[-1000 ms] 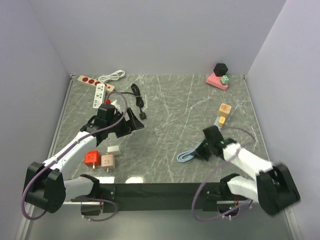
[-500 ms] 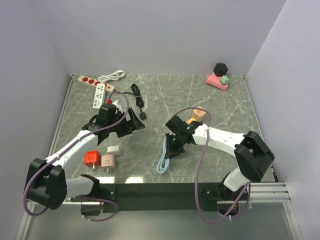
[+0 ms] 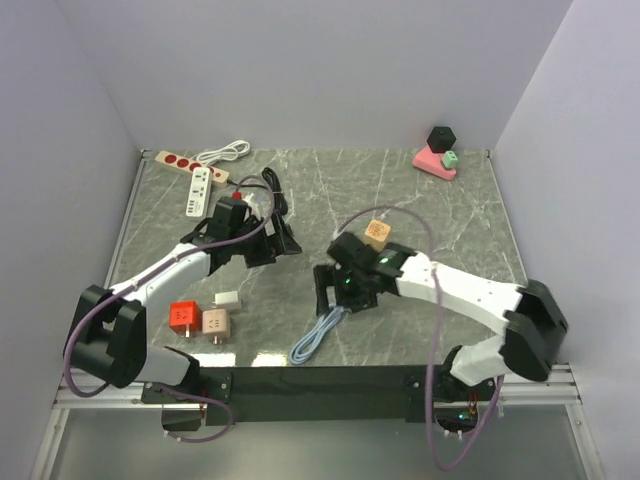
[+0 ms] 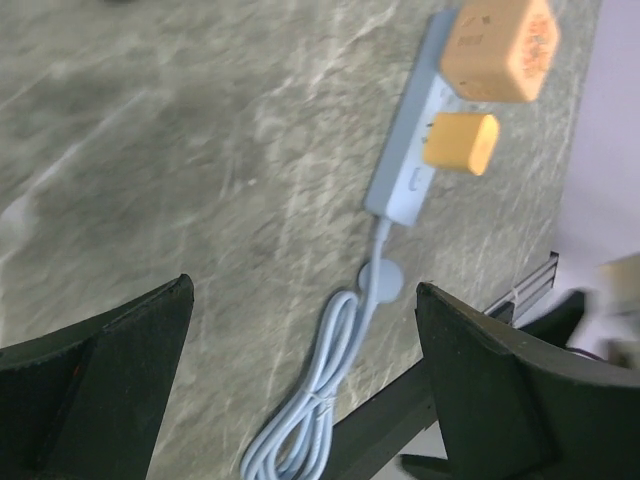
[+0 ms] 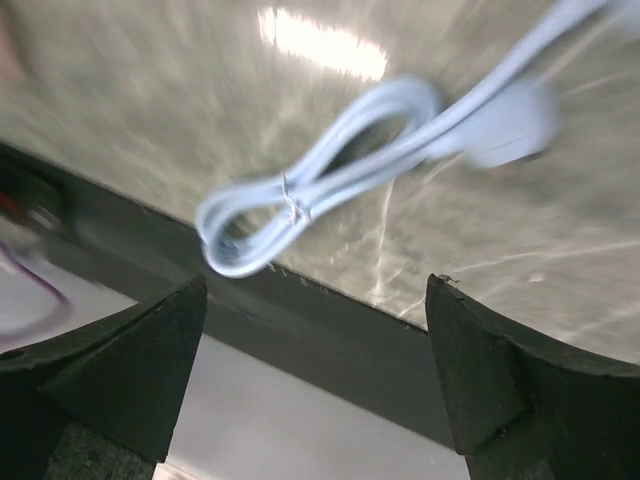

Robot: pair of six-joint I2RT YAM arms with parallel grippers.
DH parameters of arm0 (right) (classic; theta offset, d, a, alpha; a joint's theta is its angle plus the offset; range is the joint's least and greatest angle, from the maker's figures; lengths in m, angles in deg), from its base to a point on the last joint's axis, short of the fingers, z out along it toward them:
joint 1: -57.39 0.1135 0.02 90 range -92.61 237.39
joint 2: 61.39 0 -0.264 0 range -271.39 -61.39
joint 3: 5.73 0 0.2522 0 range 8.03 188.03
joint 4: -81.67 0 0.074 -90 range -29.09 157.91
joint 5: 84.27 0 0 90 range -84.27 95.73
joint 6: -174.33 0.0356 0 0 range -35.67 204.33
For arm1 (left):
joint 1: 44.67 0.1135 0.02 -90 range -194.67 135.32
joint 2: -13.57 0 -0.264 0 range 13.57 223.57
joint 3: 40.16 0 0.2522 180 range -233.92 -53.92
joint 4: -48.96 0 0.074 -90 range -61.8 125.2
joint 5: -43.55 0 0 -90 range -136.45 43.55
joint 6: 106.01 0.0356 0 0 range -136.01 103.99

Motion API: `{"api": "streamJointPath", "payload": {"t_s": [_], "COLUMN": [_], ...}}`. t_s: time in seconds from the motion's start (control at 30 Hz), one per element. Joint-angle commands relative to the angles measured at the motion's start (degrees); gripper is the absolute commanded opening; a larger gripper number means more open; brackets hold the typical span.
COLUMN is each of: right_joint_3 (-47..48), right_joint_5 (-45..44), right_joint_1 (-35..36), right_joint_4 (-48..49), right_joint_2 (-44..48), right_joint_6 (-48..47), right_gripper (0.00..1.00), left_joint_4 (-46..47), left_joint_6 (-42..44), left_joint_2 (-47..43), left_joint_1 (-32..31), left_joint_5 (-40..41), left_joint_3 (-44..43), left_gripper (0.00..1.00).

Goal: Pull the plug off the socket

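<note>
The socket is a light blue power strip (image 4: 405, 150) lying on the marble table. A large orange cube plug (image 4: 497, 45) and a smaller orange plug (image 4: 460, 142) sit in it. Its blue cable (image 4: 305, 415) is coiled near the table's front edge. From above, only the orange cube (image 3: 376, 233) and the cable (image 3: 318, 335) show; my right arm covers the strip. My right gripper (image 3: 340, 288) hangs open above the cable (image 5: 300, 200), holding nothing (image 5: 316, 285). To the left of the strip, my left gripper (image 3: 272, 242) is open and empty (image 4: 303, 290).
At the back left lie a white power strip (image 3: 199, 190), a beige strip with red holes (image 3: 184, 162) and a black cable (image 3: 277, 198). A red cube (image 3: 182, 315), a beige cube (image 3: 217, 322) and a small white block (image 3: 227, 298) sit front left. Pink, black and green blocks (image 3: 437, 156) stand back right.
My right arm has swung left across the table, bringing the blue strip, plugs and cable along. Its jaws, shut a moment ago, now stand wide open. The left gripper shifted slightly right.
</note>
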Motion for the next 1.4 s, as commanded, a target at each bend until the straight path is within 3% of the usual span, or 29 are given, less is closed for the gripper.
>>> {"api": "streamJointPath", "payload": {"t_s": [0.0,0.1,0.23,0.33,0.47,0.63,0.97,1.17,1.27,1.37], "right_joint_3": [3.7,4.0,9.1,16.1,20.9,19.9,18.6,18.8,17.9,17.9], "right_joint_5": [-9.1,-10.3,-14.1,-15.4,-13.8,-10.9,-9.3,-8.2,-8.1,-8.0], "right_joint_1": [-7.5,-18.3,-25.9,-27.8,-28.6,-28.5,-27.5,-26.2,-25.9,-25.9], "right_joint_4": [-2.4,-4.2,-8.0,-9.0,-10.1,-8.5,-5.7,-5.0,-4.1,-3.0], "right_joint_2": [10.0,11.6,6.5,0.4,-6.5,-11.5,-16.9,-20.4,-22.1,-23.6], "right_joint_6": [2.6,1.9,-3.2,-5.0,-4.4,-3.1,-1.0,0.1,0.6,0.6], "right_gripper": [0.96,0.97,0.97,0.97,0.91,0.77,0.76,0.68,0.62,0.42], "left_joint_4": [3.6,4.9,5.3,5.6,5.8,5.5,5.4,5.8,5.6,5.6], "left_joint_6": [2.6,3.6,4.6,4.1,3.1,2.1,0.9,0.6,0.6,0.9], "left_joint_2": [2.7,7.1,12.9,14.7,14.0,10.1,3.5,2.5,2.1,2.4], "left_joint_1": [-1.6,-4.0,-6.7,-8.6,-10.1,-10.3,-10.3,-10.3,-10.3,-10.3], "left_joint_5": [-2.7,-4.8,-7.3,-7.3,-6.2,-3.0,0.0,0.6,1.0,0.8], "left_joint_3": [-4.7,-8.3,-13.2,-14.2,-13.8,-9.9,-4.4,-2.8,-2.6,-2.5], "left_gripper": [0.99,0.99,0.98,0.98,0.98,0.98,0.98,0.98,0.98,0.98]}}
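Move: The small yellow plug lies about 17 cm ahead of the right gripper, 9 cm to its right and 5 cm below. The larger wooden plug stands some 5 cm beyond it and 2 cm farther right; the blue socket under both is centred about 18 cm ahead of the right gripper and 9 cm right. The coiled blue cord lies 2 cm back and 2 cm left, 8 cm down. From the left gripper the yellow plug is about 19 cm right, 2 cm ahead, 8 cm lower. Swing the open right gripper forward some 17 cm and right about 9, arching up off the cord and turning about 30 degrees clockwise, then sink some 12 cm from the top of the arc onto the small yellow plug, closing the fingers to about half around its sides. Shift the left gripper about 9 cm right, then ease it some 3 cm back left and a little towards its base, fingers wide open. ##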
